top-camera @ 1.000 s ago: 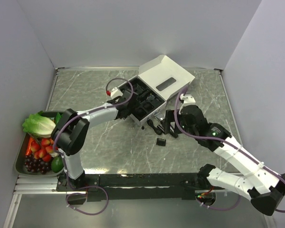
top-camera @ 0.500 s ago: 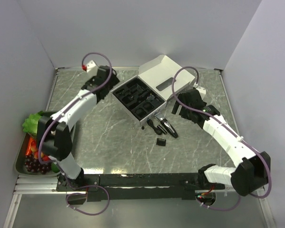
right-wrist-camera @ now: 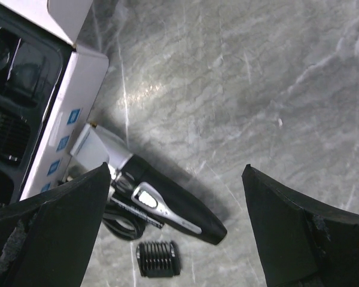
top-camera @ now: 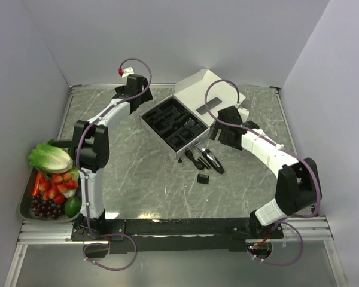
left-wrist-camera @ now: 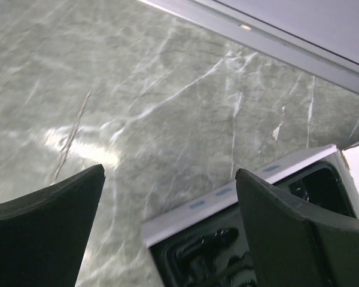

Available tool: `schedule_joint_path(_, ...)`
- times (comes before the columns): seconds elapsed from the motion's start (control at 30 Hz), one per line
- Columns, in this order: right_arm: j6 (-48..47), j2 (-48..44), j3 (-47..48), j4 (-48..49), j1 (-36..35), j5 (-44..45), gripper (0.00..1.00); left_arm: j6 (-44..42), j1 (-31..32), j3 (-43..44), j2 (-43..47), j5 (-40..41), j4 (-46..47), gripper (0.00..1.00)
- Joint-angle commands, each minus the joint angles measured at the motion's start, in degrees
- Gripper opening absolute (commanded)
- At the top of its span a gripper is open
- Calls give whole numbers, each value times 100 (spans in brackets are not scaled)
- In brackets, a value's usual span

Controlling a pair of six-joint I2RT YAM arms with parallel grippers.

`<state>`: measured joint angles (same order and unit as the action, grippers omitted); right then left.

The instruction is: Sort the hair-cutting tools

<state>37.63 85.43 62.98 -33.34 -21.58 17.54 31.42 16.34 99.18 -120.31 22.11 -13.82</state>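
Observation:
The black-and-silver hair clipper (top-camera: 213, 160) (right-wrist-camera: 167, 206) lies on the marble table in front of the white box (top-camera: 157, 134). A coiled black cord (top-camera: 194, 158) (right-wrist-camera: 122, 222) lies against its left side. A small black comb attachment (top-camera: 202, 178) (right-wrist-camera: 158, 259) rests alone nearer the arms. My right gripper (top-camera: 220, 135) (right-wrist-camera: 176, 170) hangs open above the clipper's right, holding nothing. My left gripper (top-camera: 139, 100) (left-wrist-camera: 170, 173) is open and empty over the box's back-left corner (left-wrist-camera: 227, 197). The box's black insert (top-camera: 173, 122) holds dark parts I cannot make out.
The box's lid (top-camera: 206, 95) stands open toward the back right. A metal tray (top-camera: 25, 206) with lettuce, strawberries, grapes and a lime sits at the left edge. Grey walls close in the table on three sides.
My left arm pulled out of the box and swung to the back left, jaws spreading wider. My right arm moved lower and drew back to the box's right side.

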Motion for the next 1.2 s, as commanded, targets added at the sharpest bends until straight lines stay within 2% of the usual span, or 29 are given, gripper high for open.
schedule_joint_path(0.0,254,307,390,126,49,101,100,-531,-148,488,-325,-531,582,97)
schedule_joint_path(0.3,403,1072,847,135,58,-154,100,-295,-210,770,-836,-1217,705,97)
schedule_joint_path(0.77,447,1793,1392,-41,49,-172,100,391,-298,-592,-564,-1999,1698,97)
schedule_joint_path(1.17,369,2145,1708,-41,49,-181,100,681,-351,-1585,24,-2184,2383,96)
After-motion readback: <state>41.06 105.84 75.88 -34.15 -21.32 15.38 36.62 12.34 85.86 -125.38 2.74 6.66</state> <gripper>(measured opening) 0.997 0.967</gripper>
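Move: The open box lies between my two open hands. Its middle is about 10 cm back and 12 cm right of my left hand, and some 10 cm ahead and 18 cm left of my right, roughly 10 cm lower than both. The raised lid is about 20 cm ahead and 6 cm left of my right hand. The clipper lies about 4 cm back and 6 cm left of that hand, and the cable level with the clipper, 5 cm farther left. I close in on the box from both ends with my fingers kept wide open. My left hand sinks about 8 cm beside the far-left end, first reaching out some 4 cm, then drawing back and edging right, its left side dipping about 15 degrees as it turns a little clockwise. My right hand goes down and forward about 5 cm each and slightly left, towards the box's right-hand corner by the lid, fingertips tipping down a little. ##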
